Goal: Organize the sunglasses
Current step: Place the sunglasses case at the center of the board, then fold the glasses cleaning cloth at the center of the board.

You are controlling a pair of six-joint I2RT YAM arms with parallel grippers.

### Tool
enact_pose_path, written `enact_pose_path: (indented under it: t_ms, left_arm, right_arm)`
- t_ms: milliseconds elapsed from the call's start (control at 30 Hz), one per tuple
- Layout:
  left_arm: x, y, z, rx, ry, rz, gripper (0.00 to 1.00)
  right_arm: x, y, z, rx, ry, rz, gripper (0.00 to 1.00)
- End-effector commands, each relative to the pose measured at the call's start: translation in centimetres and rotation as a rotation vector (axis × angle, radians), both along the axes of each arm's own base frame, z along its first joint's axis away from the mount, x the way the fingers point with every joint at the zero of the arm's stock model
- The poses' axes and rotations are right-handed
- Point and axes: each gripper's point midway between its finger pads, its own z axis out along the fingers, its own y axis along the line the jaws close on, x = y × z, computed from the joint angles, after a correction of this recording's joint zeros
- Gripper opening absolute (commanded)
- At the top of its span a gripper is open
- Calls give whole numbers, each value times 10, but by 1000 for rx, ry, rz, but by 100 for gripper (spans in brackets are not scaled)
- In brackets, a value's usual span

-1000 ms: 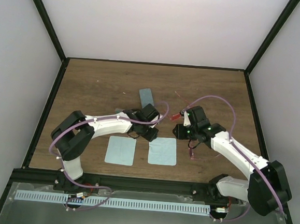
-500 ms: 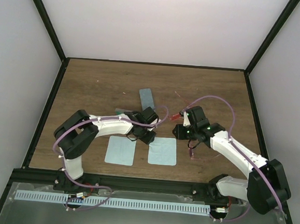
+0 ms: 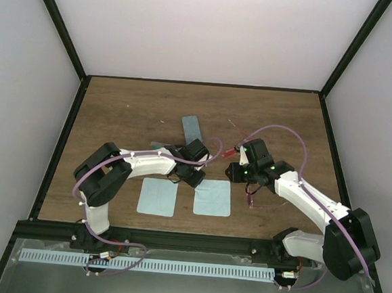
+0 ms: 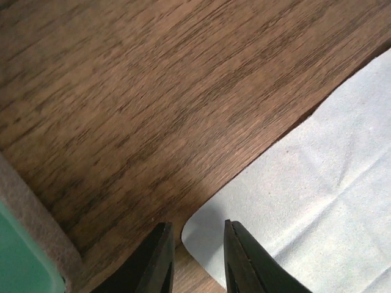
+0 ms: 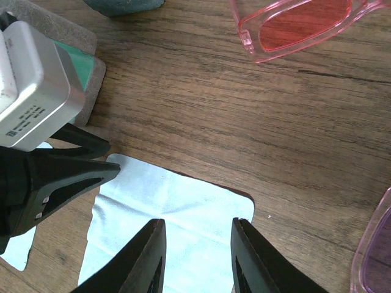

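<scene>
The red-orange sunglasses lie on the wood beyond my right gripper, seen as a small red shape from above. The translucent purple sunglasses lie to that gripper's right, cut off by the frame edge. My right gripper hangs open over the far edge of the right pale teal cloth, holding nothing. My left gripper is low on the table, jaws a narrow gap apart, straddling that cloth's far left corner. Its fingers reach the same corner in the right wrist view.
A second teal cloth lies left of the first cloth. A blue-grey case sits further back. A green-lined open case lies just behind the left gripper, partly hidden under the arm.
The left gripper's jaws have narrowed around the cloth corner and the left arm's elbow has shifted slightly right. The right arm, sunglasses and cloths have not moved.
</scene>
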Motion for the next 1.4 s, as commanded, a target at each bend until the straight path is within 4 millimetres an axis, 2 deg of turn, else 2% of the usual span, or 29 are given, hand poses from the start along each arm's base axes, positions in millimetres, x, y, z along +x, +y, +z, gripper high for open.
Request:
enact_pose_path:
  t_ms: [0, 200, 267, 400, 600, 1000, 1167, 1367]
  left_arm:
    - [2, -5, -4, 9, 11, -13, 23]
    - [-4, -1, -8, 18, 21, -25, 20]
    - [-5, 2, -9, 22, 18, -22, 12]
    - [-8, 6, -10, 26, 18, -15, 4]
    - [-9, 1, -5, -26, 26, 11, 4]
    - [-7, -4, 1, -39, 16, 14, 4]
    - [-8, -6, 0, -51, 24, 16, 4]
    - [-10, -5, -1, -48, 27, 19, 4]
  right_arm:
    - [8, 0, 11, 1, -41, 6, 31]
    - [8, -1, 11, -4, -46, 6, 32]
    - [8, -1, 10, -5, -45, 6, 32]
    - [7, 0, 9, 0, -41, 11, 32]
    - [5, 2, 4, 4, -23, 25, 33]
    - [3, 5, -33, -38, 65, 55, 36]
    - [1, 2, -56, -75, 115, 46, 36]
    - [8, -7, -68, -147, 141, 1, 36]
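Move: At the far-left corner of the right cloth, the left hand's open fingers stand practically around it, about 1 cm above the table; the green case's middle is some 7 cm farther out and 8 cm left, the left cloth's 7 cm back and 12 cm left. The cloth's far-right corner lies roughly 9 cm below the right hand and 1 cm ahead; from that hand the red sunglasses are about 12 cm ahead and 1 cm right, the purple sunglasses 11 cm right and 1 cm back. Closing its fingers almost shut, the left hand pinches the far-left corner of the right cloth and then holds in place. The right hand waits, then sinks almost straight down by about 7 cm towards the cloth's far-right corner, its wrist tipping some 10 degrees so the fingers point more steeply down, fingers still open and not yet gripping. ##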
